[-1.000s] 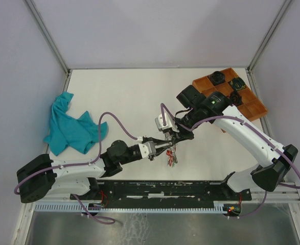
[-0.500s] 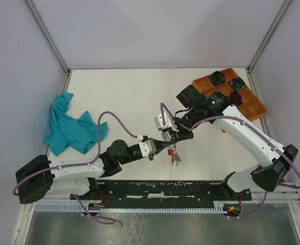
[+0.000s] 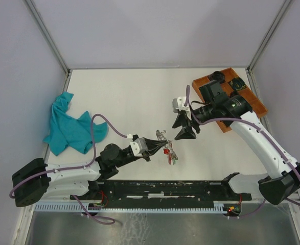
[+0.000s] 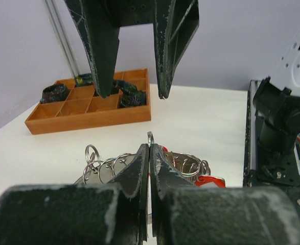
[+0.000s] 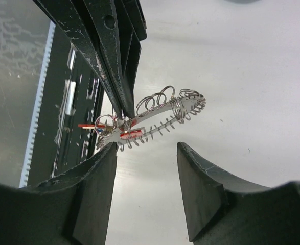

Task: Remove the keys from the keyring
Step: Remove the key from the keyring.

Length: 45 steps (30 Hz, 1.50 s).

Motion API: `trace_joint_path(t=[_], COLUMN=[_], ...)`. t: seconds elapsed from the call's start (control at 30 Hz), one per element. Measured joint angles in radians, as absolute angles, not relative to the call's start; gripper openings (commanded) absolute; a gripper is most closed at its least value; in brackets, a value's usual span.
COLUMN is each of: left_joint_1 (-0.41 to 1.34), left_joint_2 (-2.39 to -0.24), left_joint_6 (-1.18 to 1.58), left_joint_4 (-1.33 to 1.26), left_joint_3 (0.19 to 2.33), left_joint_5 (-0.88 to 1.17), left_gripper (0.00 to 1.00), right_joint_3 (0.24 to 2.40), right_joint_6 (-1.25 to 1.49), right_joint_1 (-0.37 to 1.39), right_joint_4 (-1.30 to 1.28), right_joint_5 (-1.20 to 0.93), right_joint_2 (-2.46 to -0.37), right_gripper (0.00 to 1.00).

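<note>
The keyring (image 5: 162, 113), a silver coil of wire loops, hangs in the air above the white table. My left gripper (image 3: 158, 144) is shut on its near edge; in the left wrist view the jaws (image 4: 150, 149) meet on one wire loop. The keys (image 3: 169, 153), with red and green tags, dangle from the ring just right of the left fingertips. A red tag (image 4: 210, 179) shows behind the coils (image 4: 111, 166). My right gripper (image 3: 181, 127) stands open a short way up and right of the ring, touching nothing. In its own view the right gripper (image 5: 147, 147) gapes just below the ring.
An orange compartment tray (image 3: 255, 105) with dark parts sits at the back right, partly under the right arm. A teal cloth (image 3: 70, 127) lies crumpled at the left. The black rail (image 3: 165, 189) of the arm bases runs along the near edge.
My right gripper has opened, let go of the ring and drawn back up and to the right. The left gripper has shut on the ring and now holds it alone.
</note>
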State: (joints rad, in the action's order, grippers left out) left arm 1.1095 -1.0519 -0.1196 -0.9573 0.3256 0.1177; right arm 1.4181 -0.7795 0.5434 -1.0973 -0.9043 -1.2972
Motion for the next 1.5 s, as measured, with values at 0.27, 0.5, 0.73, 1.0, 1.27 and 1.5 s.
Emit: trace_joint_path(t=[0.27,0.5,0.73,1.0,1.27,1.5], left_joint_1=[1.113,1.113,1.113,1.113,1.113,1.113], left_joint_2=[-1.014,-0.995,-0.994,-0.984,-0.974,-0.973], left_joint_6=[-0.045,-0.005,0.019,0.043,0.056,0.065], left_joint_4=[-1.058,-1.081,-1.081,-1.082,-1.084,-1.084], left_joint_3=[0.311,0.309,0.308,0.308,0.308,0.308], left_joint_5=[0.083,0.045,0.024,0.023,0.004,0.001], left_gripper=[0.03,0.03,0.03,0.03,0.03,0.03], right_joint_3=[1.343,1.333,1.326,1.311,1.311,1.311], right_joint_6=[-0.651,-0.606,-0.594,-0.549,-0.531,-0.536], right_joint_1=[0.512,0.512,0.512,0.512,0.512,0.512], right_joint_4=[-0.946,-0.902,-0.889,-0.847,-0.83,-0.832], right_joint_5=[-1.089,-1.163,-1.198,-1.196,-1.196,-1.201], right_joint_2=[-1.284,-1.289,-1.295,-1.307,-1.311,-1.313], right_gripper=[0.54,0.43,0.37,0.35,0.25,0.12])
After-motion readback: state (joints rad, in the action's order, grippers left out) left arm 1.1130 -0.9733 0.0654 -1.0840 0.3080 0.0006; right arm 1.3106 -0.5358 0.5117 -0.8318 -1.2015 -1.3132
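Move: The small ring to be taken juts about 1 cm to the right of the left hand's shut tips. From the open right hand it lies some 2 cm left, 1 cm back and 3 cm below. From that small ring, the keyring's forward coils stand about 3 cm ahead, 2 cm left and 1 cm lower, and the red-headed keys hang some 3 cm back, level sideways, and 3 cm lower. Upward, mostly in the first half second, the left hand raises the keyring about 5 cm and draws it 2 cm left, its shut fingers tilting up some 15 degrees. The right hand follows some 3 cm left and 2 cm up, tipping its fingers up towards level, then narrows them from open to nearly shut around the small ring beside the left tips. ##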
